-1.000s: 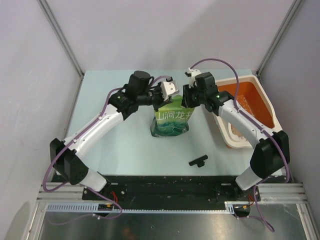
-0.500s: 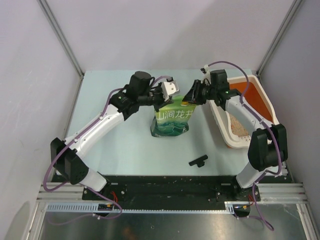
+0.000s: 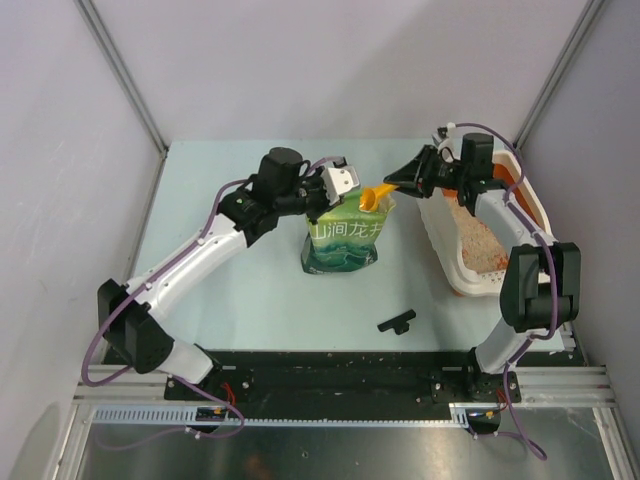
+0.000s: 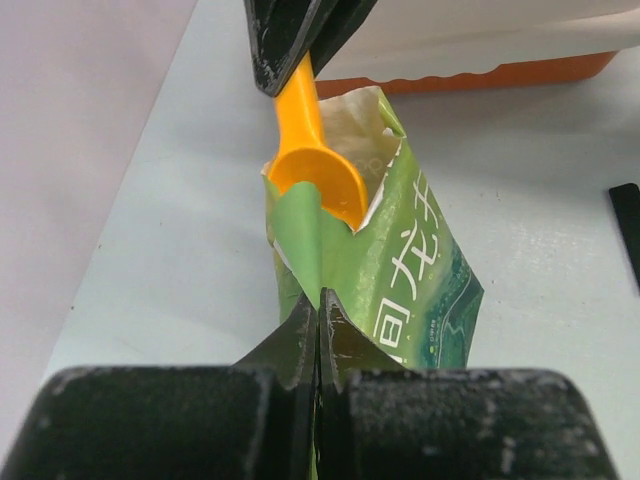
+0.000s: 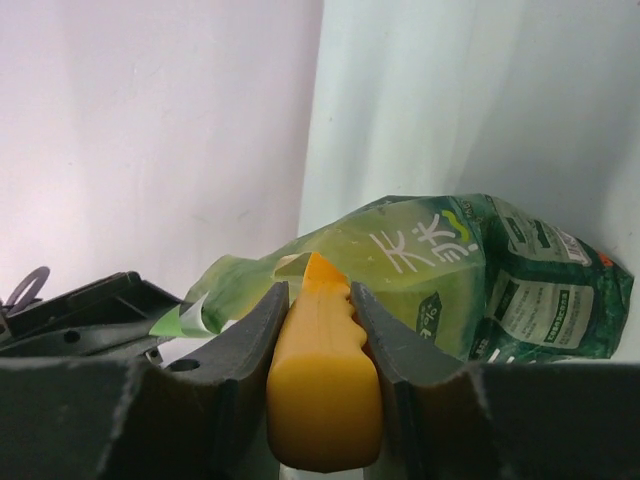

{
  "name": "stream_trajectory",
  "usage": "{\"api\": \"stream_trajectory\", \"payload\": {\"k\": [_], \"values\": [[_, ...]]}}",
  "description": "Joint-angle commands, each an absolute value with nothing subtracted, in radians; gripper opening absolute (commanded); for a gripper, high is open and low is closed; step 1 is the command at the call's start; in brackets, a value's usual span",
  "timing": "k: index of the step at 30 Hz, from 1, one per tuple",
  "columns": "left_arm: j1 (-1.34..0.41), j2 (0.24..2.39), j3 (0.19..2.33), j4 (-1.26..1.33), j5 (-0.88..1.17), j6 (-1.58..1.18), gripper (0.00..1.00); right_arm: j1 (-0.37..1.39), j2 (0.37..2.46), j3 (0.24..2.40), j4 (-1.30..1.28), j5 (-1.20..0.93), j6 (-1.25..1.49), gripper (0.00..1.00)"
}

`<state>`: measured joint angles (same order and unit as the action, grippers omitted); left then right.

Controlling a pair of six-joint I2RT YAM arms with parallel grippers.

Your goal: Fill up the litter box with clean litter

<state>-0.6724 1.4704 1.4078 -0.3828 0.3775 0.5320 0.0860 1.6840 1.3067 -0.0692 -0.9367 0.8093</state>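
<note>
The green printed bag (image 3: 344, 238) stands open at the table's middle. My left gripper (image 3: 338, 186) is shut on the bag's top edge (image 4: 318, 300) and holds the mouth open. My right gripper (image 3: 405, 178) is shut on the handle of the orange scoop (image 3: 374, 199); its bowl (image 4: 318, 180) sits at the bag's mouth and looks empty. The handle shows between my right fingers (image 5: 322, 360). The litter box (image 3: 520, 195), white with an orange inside, lies at the right. Pale beige clean litter (image 3: 482, 245) lies in its near half.
A small black clip (image 3: 396, 321) lies on the table near the front edge, also at the right edge of the left wrist view (image 4: 626, 230). Grey walls with metal posts close in the table at the back and both sides.
My right gripper has swung back and to the right, away from the bag top, and the orange scoop has come into view at the bag's mouth. The left arm has held still.
</note>
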Motion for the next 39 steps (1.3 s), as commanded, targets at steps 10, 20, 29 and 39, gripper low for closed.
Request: {"api": "stream_trajectory", "payload": {"k": [10,20,29,39], "values": [[-0.683,1.439,1.436,-0.368,0.333,0.603,0.00,-0.067,1.655,1.238,0.224,-1.111,1.028,0.00],[-0.686,1.453,1.460,-0.370,0.327,0.607,0.00,-0.087,1.582,1.189,0.101,-1.104,0.937,0.00],[-0.703,1.450,1.471,-0.376,0.304,0.618,0.00,-0.124,1.557,1.177,0.167,-1.111,1.000,0.00],[-0.701,1.456,1.482,-0.376,0.307,0.612,0.00,-0.146,1.565,1.177,0.184,-1.170,0.985,0.00]]}}
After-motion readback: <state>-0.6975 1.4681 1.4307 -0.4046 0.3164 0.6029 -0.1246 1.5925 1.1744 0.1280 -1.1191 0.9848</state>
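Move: The litter box I'm bringing the scoop towards has its middle about 24 cm to my right hand's right, level with it fore-and-aft and some 17 cm lower. The scoop's bowl is still in the litter bag's mouth, roughly 6 cm left of, 3 cm back from and 3 cm below that hand. From my left hand, the mouth lies about 4 cm right, 2 cm ahead and slightly lower; the box is some 34 cm right, 4 cm ahead and 20 cm lower. I draw the scoop out of the bag's mouth with my right hand, about 7 cm to the right towards the litter box, lifting some 3 cm after a slight dip and tipping the bowl end up about 10 degrees so that it levels. My right fingers keep their grip on the handle, while my left hand stays by the mouth, still pinching the rim. ##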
